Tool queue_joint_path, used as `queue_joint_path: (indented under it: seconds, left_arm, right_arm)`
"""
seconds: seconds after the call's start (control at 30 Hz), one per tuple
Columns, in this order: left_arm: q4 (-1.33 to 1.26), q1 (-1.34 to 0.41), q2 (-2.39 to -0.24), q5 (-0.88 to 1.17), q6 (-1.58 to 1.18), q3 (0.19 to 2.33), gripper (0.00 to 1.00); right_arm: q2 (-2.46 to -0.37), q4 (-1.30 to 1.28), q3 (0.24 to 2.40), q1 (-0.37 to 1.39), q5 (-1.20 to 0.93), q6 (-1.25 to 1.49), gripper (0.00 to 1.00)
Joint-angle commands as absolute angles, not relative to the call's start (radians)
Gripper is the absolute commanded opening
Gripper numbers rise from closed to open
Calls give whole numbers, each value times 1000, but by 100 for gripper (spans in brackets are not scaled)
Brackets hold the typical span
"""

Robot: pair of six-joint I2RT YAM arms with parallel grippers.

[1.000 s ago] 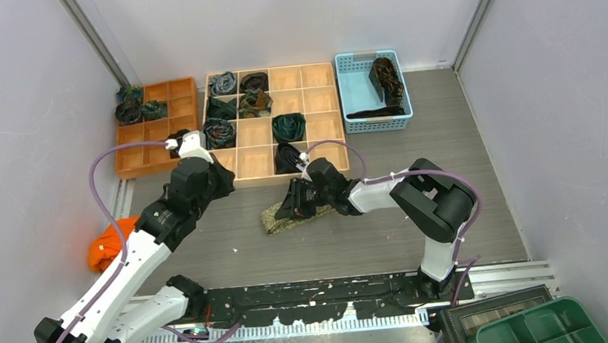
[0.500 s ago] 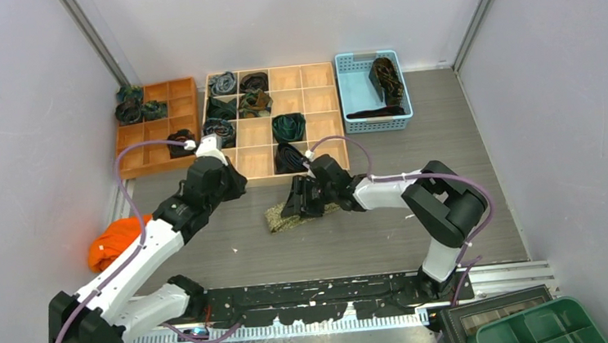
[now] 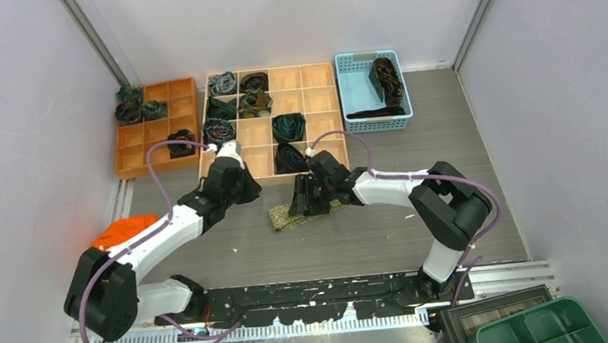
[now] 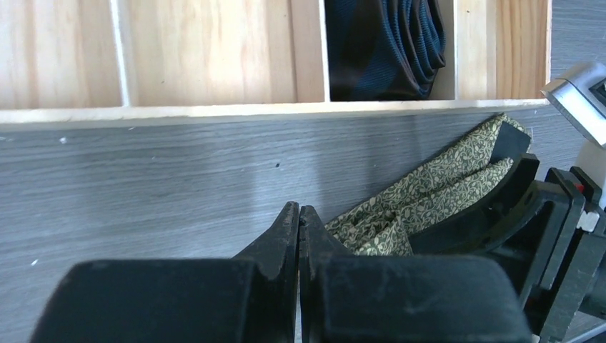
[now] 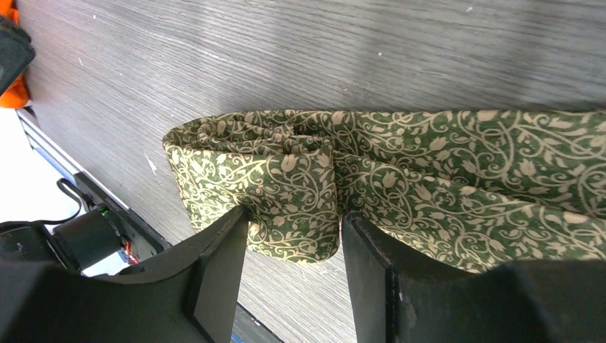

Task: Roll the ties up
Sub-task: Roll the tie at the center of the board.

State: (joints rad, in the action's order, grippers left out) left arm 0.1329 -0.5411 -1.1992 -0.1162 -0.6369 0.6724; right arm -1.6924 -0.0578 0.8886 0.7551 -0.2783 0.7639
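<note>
An olive-gold patterned tie (image 3: 282,217) lies on the grey table in front of the wooden tray, its left end folded over into a loose fold (image 5: 293,189). My right gripper (image 3: 301,201) is down over it. In the right wrist view that gripper (image 5: 294,221) stands open, its fingers on either side of the fold. My left gripper (image 4: 299,212) is shut and empty, its tips low over the table just left of the tie (image 4: 436,182). In the top view it (image 3: 255,193) points toward the tie's left end.
A wooden grid tray (image 3: 318,76) behind the tie holds several rolled ties. An orange tray (image 3: 140,156) at the back left holds more coils. A blue basket (image 3: 356,94) at the back right contains dark ties. An orange cloth (image 3: 117,233) lies at the left.
My left arm has swung right, bringing its shut gripper close to the tie's left end. My right gripper's jaws have widened around the fold and shifted slightly.
</note>
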Motion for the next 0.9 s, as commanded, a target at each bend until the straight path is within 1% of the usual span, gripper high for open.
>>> queue_joint_path:
  seconds: [0.0,0.13,0.23,0.3,0.33,0.37,0.47,0.53,0.57,0.7,0.87]
  left_arm:
    - [-40,-540,-1267,-51,-625,675,0]
    - [-99,-540,-1351,-23,-602,679,0]
    - [-144,-537,-1418,-5,-593,673,0]
    - [-175,-539,-1459,44,-592,671,0]
    - [-190,-538,-1478,59,-592,670,0]
    - [-205,-539,-1498,74,-590,669,0]
    - [-239,-538,-1546,103,-588,667,0]
    - [-258,-538,-1572,114,-583,663,0]
    - [-268,-538,-1581,123,-581,660,0]
    - [-279,-538,-1604,150,-583,649,0]
    - [-304,-538,-1592,190,-601,613,0]
  right_arm:
    - [-1645,-107,936,753,-237,725,56]
    - [-1527,-80,906,772,-208,735,58]
    - [-1432,-177,907,811,-121,718,59]
    - [-1391,-225,900,836,-76,713,57]
    - [-1377,-236,889,846,-66,716,53]
    - [-1369,-244,878,856,-64,720,47]
    - [-1371,-240,844,891,-60,743,20]
    - [-1386,-221,827,920,-50,758,6]
    - [-1397,-211,821,935,-40,766,2]
    - [-1475,-173,825,978,-28,782,1]
    - [-1563,-137,842,992,-8,790,1]
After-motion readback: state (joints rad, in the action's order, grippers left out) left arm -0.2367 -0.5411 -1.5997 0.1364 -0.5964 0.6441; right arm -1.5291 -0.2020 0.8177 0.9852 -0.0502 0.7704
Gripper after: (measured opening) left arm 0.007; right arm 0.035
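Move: The tie's folded end lies right under the right hand's open fingers, its middle about level with that hand, some 3 cm left and 1 cm below. The tie's black tail patch is roughly 15 cm to the right and 5 cm farther out; the dark tie in the tray sits about 14 cm ahead and 1 cm left. From the left hand, the folded end lies about 4 cm back, 5 cm right and 9 cm down. Up off the folded end by some 9 cm goes the right hand, after barely moving at first; it then draws back about 7 cm, shuts its empty fingers and sinks nearly to its old height on the fold's near side. Meanwhile the left hand, fingers still shut, comes down about 8 cm and right 5 cm to the fold's far edge, turning clockwise a little. ##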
